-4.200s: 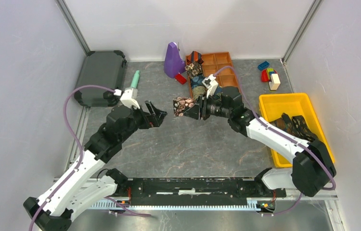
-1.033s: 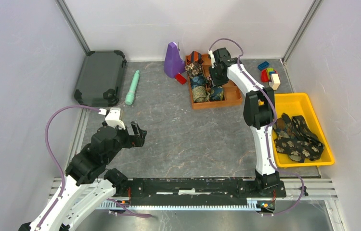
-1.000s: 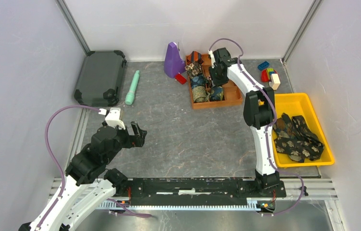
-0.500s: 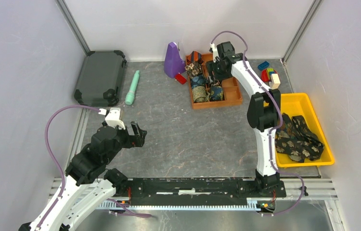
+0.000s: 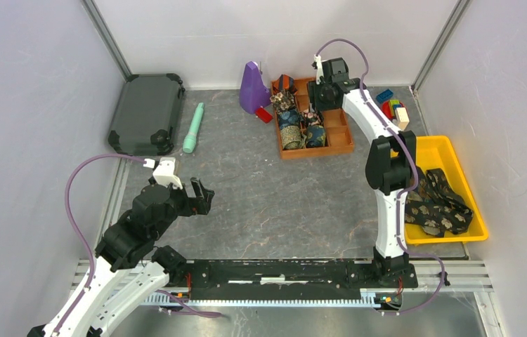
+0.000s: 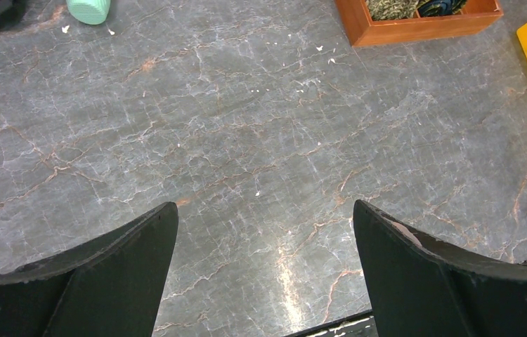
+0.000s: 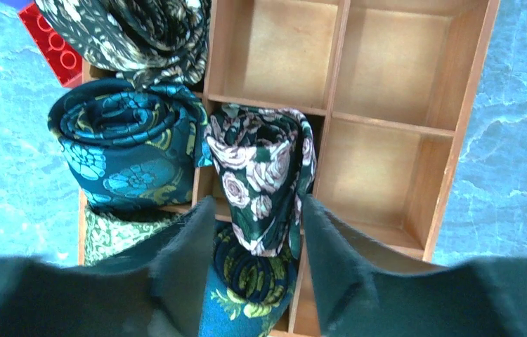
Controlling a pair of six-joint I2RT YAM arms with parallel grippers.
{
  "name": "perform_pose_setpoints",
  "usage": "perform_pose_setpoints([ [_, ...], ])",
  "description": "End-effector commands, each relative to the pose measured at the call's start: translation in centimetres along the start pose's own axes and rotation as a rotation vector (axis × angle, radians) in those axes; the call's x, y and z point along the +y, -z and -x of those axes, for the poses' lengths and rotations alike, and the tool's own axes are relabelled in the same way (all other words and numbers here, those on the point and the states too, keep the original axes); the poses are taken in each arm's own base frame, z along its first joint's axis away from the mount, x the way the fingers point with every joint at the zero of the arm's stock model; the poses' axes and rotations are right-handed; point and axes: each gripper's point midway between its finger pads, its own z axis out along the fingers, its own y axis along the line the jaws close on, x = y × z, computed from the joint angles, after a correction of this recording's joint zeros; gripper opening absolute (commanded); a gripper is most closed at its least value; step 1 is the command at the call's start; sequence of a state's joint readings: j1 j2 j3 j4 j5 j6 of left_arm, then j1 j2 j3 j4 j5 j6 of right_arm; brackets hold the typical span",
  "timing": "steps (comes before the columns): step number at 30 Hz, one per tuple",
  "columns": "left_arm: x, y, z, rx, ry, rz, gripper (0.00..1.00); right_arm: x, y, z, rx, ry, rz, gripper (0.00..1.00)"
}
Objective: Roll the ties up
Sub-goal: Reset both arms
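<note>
Several rolled ties stand in the orange wooden tray [image 5: 338,140]. In the right wrist view, a rose-patterned roll [image 7: 264,175] stands in a middle compartment, partly on top of a blue-green roll [image 7: 254,288]. A blue paisley roll [image 7: 127,144] lies to its left. My right gripper [image 7: 259,203] hangs open just above the rose roll, a finger on either side, with a gap showing on the left. It is seen from above at the tray's far end [image 5: 315,104]. Unrolled dark ties [image 5: 433,203] lie heaped in the yellow bin [image 5: 429,144]. My left gripper [image 6: 264,210] is open and empty over bare table [image 5: 201,196].
A purple object [image 5: 252,88] and a red block [image 5: 264,114] sit left of the tray. A teal cylinder [image 5: 192,130] and a dark case [image 5: 147,112] are at the far left. Coloured blocks [image 5: 393,109] lie at the far right. Walls close in on three sides.
Four seconds ago my right gripper held the rose roll over mid-table. Within the last second it opened over the tray and rose toward the back wall. The left arm pulled back earlier and stays still.
</note>
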State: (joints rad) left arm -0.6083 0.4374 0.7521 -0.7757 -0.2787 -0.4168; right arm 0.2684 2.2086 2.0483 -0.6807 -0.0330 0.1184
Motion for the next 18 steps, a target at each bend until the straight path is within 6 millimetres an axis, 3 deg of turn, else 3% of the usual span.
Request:
perform_pose_setpoints([
  [1, -0.1, -0.1, 0.9, -0.036, -0.049, -0.015, 1.0, 0.2, -1.9, 1.1, -0.06, -0.033, 0.008, 0.48],
  [4, -0.1, -0.1, 0.8, -0.033, -0.05, -0.015, 1.0, 0.4, -3.2, 0.1, -0.047, -0.029, 0.02, 0.35],
  [13, -0.1, -0.2, 0.7, -0.028, -0.052, -0.011, 1.0, 0.5, -5.9, -3.8, 0.03, -0.031, 0.032, 0.26],
  [18, -0.1, -0.2, 0.7, -0.028, -0.052, -0.01, 1.0, 0.6, -5.7, -2.9, 0.009, -0.028, 0.037, 0.26],
])
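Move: The rolled rose tie stands almost under the right fingertips in its tray compartment, its middle about 3 cm ahead, 1 cm left and 8 cm below. The blue flowered roll sits roughly 7 cm to the left of it, and the blue-yellow roll some 7 cm back from it; the olive roll is about 4 cm back and 8 cm left of this hand. From the idle left hand the rose tie lies roughly 38 cm ahead, 29 cm right and 17 cm below. The right fingertips come down onto the near rim of the rolled rose tie and press on it, a contact that wasn't there before. The hand first edges forward a little over 1 cm while its fingers draw well together, then sinks about 5 cm and settles, the wrist hardly turning. ##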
